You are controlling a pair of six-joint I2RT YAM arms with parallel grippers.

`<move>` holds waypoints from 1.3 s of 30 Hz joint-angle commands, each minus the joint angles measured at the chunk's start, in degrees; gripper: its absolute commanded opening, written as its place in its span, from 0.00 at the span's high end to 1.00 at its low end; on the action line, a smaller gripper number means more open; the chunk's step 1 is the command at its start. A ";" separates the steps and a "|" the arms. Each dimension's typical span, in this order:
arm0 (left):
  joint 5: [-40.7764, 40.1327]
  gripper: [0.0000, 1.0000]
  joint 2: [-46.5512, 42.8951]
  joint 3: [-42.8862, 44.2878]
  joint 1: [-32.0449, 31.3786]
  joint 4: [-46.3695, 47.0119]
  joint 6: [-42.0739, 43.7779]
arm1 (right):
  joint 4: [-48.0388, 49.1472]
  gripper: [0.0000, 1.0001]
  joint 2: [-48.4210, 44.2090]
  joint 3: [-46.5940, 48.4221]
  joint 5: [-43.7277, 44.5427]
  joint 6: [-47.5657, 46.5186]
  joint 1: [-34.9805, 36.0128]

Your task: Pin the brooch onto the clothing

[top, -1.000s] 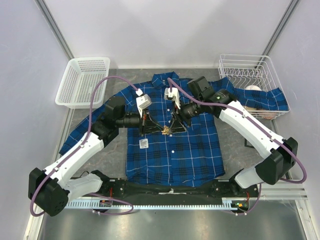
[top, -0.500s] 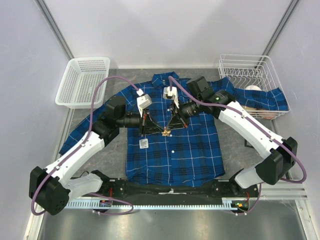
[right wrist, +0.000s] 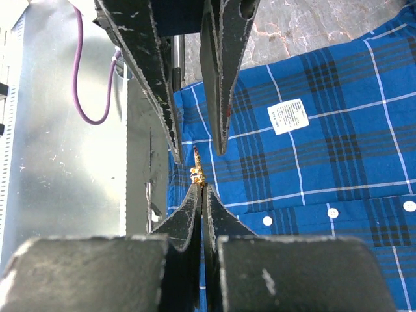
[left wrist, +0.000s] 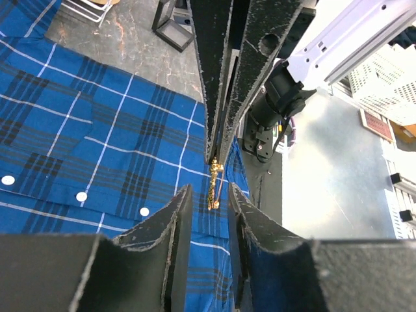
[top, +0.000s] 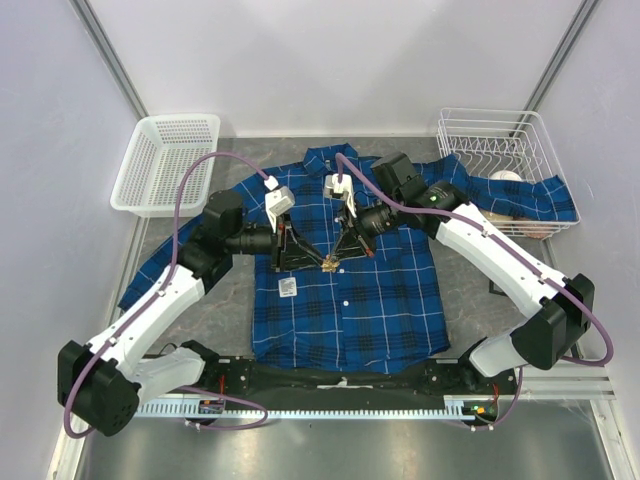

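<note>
The blue plaid shirt (top: pixel 345 290) lies flat on the table, collar at the back. The small gold brooch (top: pixel 329 265) hangs above the shirt's chest. My right gripper (top: pixel 333 262) is shut on the brooch (right wrist: pixel 197 173) and holds it by one end at its fingertips. My left gripper (top: pixel 320 262) faces it from the left, open, with the brooch's free end (left wrist: pixel 213 192) just ahead of the gap between its fingers and not touched. The shirt also fills the left wrist view (left wrist: pixel 97 149) and the right wrist view (right wrist: pixel 325 156).
A white plastic basket (top: pixel 165 163) stands at the back left. A white wire rack (top: pixel 495 150) stands at the back right, with the shirt's right sleeve (top: pixel 545 200) lying on it. The shirt's white square tag (top: pixel 288 287) lies near its left chest.
My left gripper has let go of the brooch, opened and drawn back a little to the left. My right gripper keeps hold of the brooch in nearly the same place.
</note>
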 commanded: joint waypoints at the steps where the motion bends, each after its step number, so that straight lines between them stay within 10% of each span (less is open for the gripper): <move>1: 2.39 0.65 -1.88 -0.90 0.19 1.13 2.06 | 0.61 1.00 0.13 -0.19 -2.56 0.67 0.28; 8: 4.06 0.69 -1.44 -1.16 0.19 -0.19 4.26 | 0.52 1.00 0.31 0.34 -3.09 0.76 0.28; 16: 4.59 0.98 -0.39 -0.72 0.19 0.78 4.18 | 0.52 1.00 1.01 0.78 -3.88 0.50 0.27; 23: 5.47 0.82 1.02 -0.28 0.11 -0.62 2.86 | 0.52 1.00 1.62 1.83 -3.88 0.32 0.19; 33: 4.07 0.98 0.41 -1.60 0.45 -0.46 3.04 | 0.52 0.99 1.97 1.83 -2.57 0.15 0.28; 39: 4.24 0.98 1.02 -3.36 3.88 3.94 -3.29 | 0.52 0.42 1.80 1.83 -2.56 0.50 0.19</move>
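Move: The gold brooch is held in the shut right fingertips, about 3 cm to the left of the right hand's point and 1 cm lower. From the left hand it is roughly 2 cm to the right, at the same height, just at the mouth of its part-open fingers. On the shirt some 23 cm below, the white label lies about 5 cm ahead and 8 cm left of the left hand; the lowest button, 2 cm ahead and 8 cm right. Edging back under 1 cm, the left hand shuts its fingers on the brooch's free end, eases them slightly and shuts them again as it sinks about 2 cm. The right hand keeps its pinch and goes down barely 1 cm with it, then opens about halfway and lets go; last, the left draws slightly leftward out from between the right fingers. ##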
